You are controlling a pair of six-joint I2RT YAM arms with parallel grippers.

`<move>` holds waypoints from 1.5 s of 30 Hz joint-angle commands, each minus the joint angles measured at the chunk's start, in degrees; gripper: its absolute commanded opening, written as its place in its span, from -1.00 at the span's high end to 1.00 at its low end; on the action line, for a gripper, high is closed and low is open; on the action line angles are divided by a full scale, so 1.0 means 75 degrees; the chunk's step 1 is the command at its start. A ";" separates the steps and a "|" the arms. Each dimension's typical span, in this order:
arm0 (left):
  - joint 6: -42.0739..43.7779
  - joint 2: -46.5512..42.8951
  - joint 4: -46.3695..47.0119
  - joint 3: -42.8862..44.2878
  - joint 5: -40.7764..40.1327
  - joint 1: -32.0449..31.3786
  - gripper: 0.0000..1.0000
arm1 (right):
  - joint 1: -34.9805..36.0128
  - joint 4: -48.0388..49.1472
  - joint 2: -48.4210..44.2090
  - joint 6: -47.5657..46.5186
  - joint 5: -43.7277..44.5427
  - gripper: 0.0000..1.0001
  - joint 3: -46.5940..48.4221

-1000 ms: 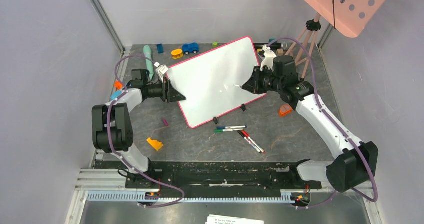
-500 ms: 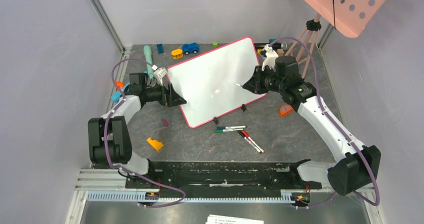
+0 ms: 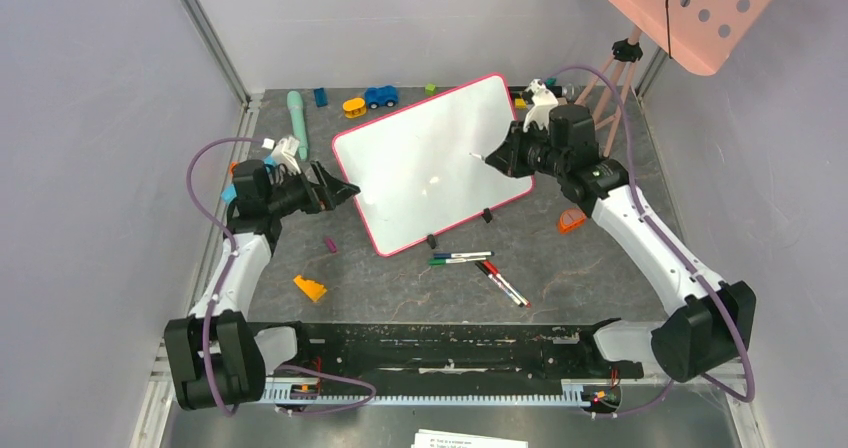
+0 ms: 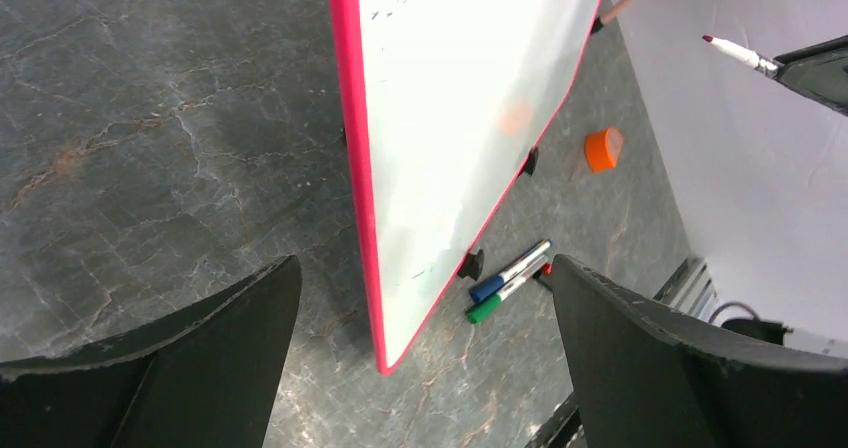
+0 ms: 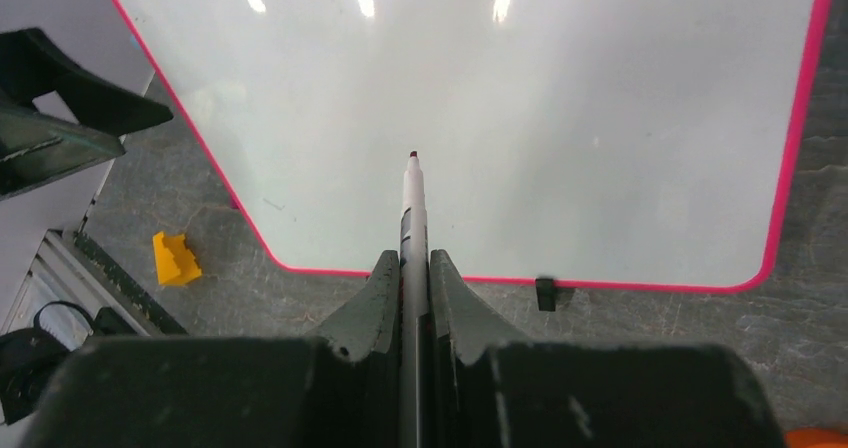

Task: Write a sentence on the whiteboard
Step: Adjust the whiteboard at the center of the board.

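The whiteboard, white with a pink-red rim, stands tilted on two black clip feet mid-table. Its face is blank; no sentence shows on it. My left gripper is open and empty just off the board's left edge. In the left wrist view the board's edge lies ahead between the wide-open jaws of the left gripper, untouched. My right gripper is shut on a marker, whose tip hovers just in front of the board's right half. The gripper holding it shows in its own wrist view.
Loose markers lie in front of the board, with an orange cap to the right. A yellow piece and a small purple piece lie at left. Toys line the back. A salmon perforated panel on a tripod stands at back right.
My left arm has pulled back to the left, and its gripper has come away from the board's left edge. The right gripper with the marker has shifted slightly up and back.
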 commanded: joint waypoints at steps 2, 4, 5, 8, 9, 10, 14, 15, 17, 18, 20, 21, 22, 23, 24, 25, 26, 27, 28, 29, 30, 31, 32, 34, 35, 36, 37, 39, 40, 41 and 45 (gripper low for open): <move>-0.1881 -0.0484 0.0397 -0.0249 -0.1036 0.0048 -0.99 | -0.0337 0.0478 0.0395 0.0048 0.0816 1.00 0.0956; -0.1883 -0.0549 0.0134 -0.0246 -0.1206 0.0060 -0.99 | -0.0561 0.0478 0.0527 0.0098 0.0948 1.00 0.1106; -0.1778 -0.0602 -0.0231 -0.0158 -0.1331 0.0060 -0.99 | -0.0715 0.0453 0.0600 0.0107 0.1014 1.00 0.1174; -0.1732 -0.0907 -0.1044 -0.0002 -0.2136 0.0060 -0.99 | -0.1171 0.0442 0.0795 0.0238 0.1163 1.00 0.1278; -0.1842 -0.1019 -0.1195 -0.0008 -0.2446 0.0060 -0.99 | -0.1339 0.0435 0.0864 0.0299 0.1235 1.00 0.1282; -0.1993 -0.1090 -0.1282 -0.0029 -0.2684 0.0059 -0.99 | -0.1491 0.0466 0.0939 0.0374 0.1308 1.00 0.1290; -0.2893 -0.1297 -0.1118 -0.0275 -0.3307 0.0176 -0.99 | -0.1947 0.0522 0.1542 0.0486 0.1708 1.00 0.1669; -0.3167 -0.1298 -0.0614 -0.0518 -0.3044 0.0259 -0.99 | -0.2004 0.0543 0.1791 0.0530 0.1728 1.00 0.1809; -0.4306 -0.1107 0.1359 -0.1093 -0.2071 0.0389 -0.99 | -0.2080 0.0724 0.2299 0.0708 0.1695 1.00 0.2051; -0.4819 -0.1035 0.2284 -0.1317 -0.1832 0.0394 -0.99 | -0.2112 0.0952 0.2500 0.0879 0.1682 1.00 0.2101; -0.4993 -0.1042 0.2611 -0.1397 -0.1993 0.0394 -0.99 | -0.2122 0.1646 0.2888 0.1146 0.1609 1.00 0.2017; -0.4746 -0.1088 0.2380 -0.1301 -0.2063 0.0401 -0.99 | -0.2122 0.1903 0.3043 0.1249 0.1567 1.00 0.2027; -0.4455 -0.1127 0.1614 -0.1014 -0.2234 0.0399 -0.99 | -0.2128 0.1994 0.3251 0.1311 0.1553 1.00 0.2133; -0.4163 -0.1096 0.0944 -0.0723 -0.2379 0.0407 -0.99 | -0.2122 0.2005 0.3470 0.1311 0.1519 1.00 0.2256; -0.3930 -0.1039 0.0625 -0.0514 -0.2312 0.0389 -0.99 | -0.2122 0.2004 0.3634 0.1284 0.1502 1.00 0.2374; -0.3824 -0.0994 0.0529 -0.0428 -0.2252 0.0388 -0.99 | -0.2131 0.2012 0.3785 0.1261 0.1472 1.00 0.2469; -0.3742 -0.1014 0.0443 -0.0384 -0.2286 0.0397 -0.99 | -0.2146 0.2102 0.3924 0.1272 0.1425 1.00 0.2499; -0.3702 -0.1041 0.0467 -0.0392 -0.2298 0.0388 -0.99 | -0.2146 0.2238 0.4073 0.1314 0.1324 1.00 0.2484; -0.3665 -0.1047 0.0475 -0.0398 -0.2319 0.0394 -0.99 | -0.2148 0.2384 0.4196 0.1357 0.1172 1.00 0.2526; -0.3514 -0.1050 0.0402 -0.0391 -0.2373 0.0388 -0.99 | -0.2152 0.2436 0.4383 0.1402 0.1078 1.00 0.2599; -0.3349 -0.1075 0.0327 -0.0428 -0.2564 0.0388 -0.99 | -0.2146 0.2449 0.4576 0.1455 0.1007 1.00 0.2738; -0.3310 -0.1089 0.0369 -0.0531 -0.2717 0.0388 -0.99 | -0.2158 0.2449 0.4748 0.1494 0.0937 1.00 0.2854; -0.3234 -0.1074 0.0435 -0.0613 -0.2866 0.0387 -0.99 | -0.2166 0.2449 0.4929 0.1551 0.0849 1.00 0.3017; -0.3333 -0.1004 0.0865 -0.0796 -0.2947 0.0382 -0.99 | -0.2206 0.2448 0.5231 0.1680 0.0693 1.00 0.3298; -0.3432 -0.1009 0.1084 -0.0878 -0.2950 0.0388 -0.99 | -0.2228 0.2448 0.5348 0.1743 0.0654 1.00 0.3417; -0.3527 -0.1046 0.1350 -0.0958 -0.2931 0.0388 -0.99 | -0.2239 0.2449 0.5468 0.1801 0.0639 1.00 0.3528; -0.3524 -0.1126 0.1377 -0.0976 -0.2956 0.0388 -0.99 | -0.2262 0.2439 0.5562 0.1840 0.0620 1.00 0.3612; -0.3352 -0.1279 0.1079 -0.0844 -0.3112 0.0388 -0.99 | -0.2295 0.2440 0.5783 0.1976 0.0566 1.00 0.3777; -0.3257 -0.1282 0.0969 -0.0780 -0.3148 0.0382 -0.99 | -0.2304 0.2449 0.5868 0.2032 0.0536 1.00 0.3855; -0.3222 -0.1237 0.0908 -0.0727 -0.3138 0.0387 -0.99 | -0.2312 0.2447 0.5972 0.2070 0.0542 1.00 0.3913; -0.3631 -0.1057 0.1128 -0.0935 -0.3249 0.0297 -0.99 | -0.2311 0.2490 0.6368 0.2297 0.0476 1.00 0.4186</move>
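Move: The whiteboard, leaning on its stand, has its middle about 6 cm ahead of the right hand, 14 cm to its left and 10 cm below. An orange block lies level with that hand, some 19 cm right; a yellow block is about 40 cm ahead and 10 cm right, both near 24 cm below. From the left hand the board's middle is 11 cm ahead, 21 cm right, 3 cm below, and a purple cap 2 cm back, 3 cm left, 17 cm below. Round the whiteboard's right side the right hand swings, its closed fingers still holding the marker: forward and right, then on forward and down, ending some 24 cm farther out beside the upper right corner, turned about 30 degrees clockwise. The left hand, wide open, backs off leftward from the board's left edge, turning counter-clockwise. ##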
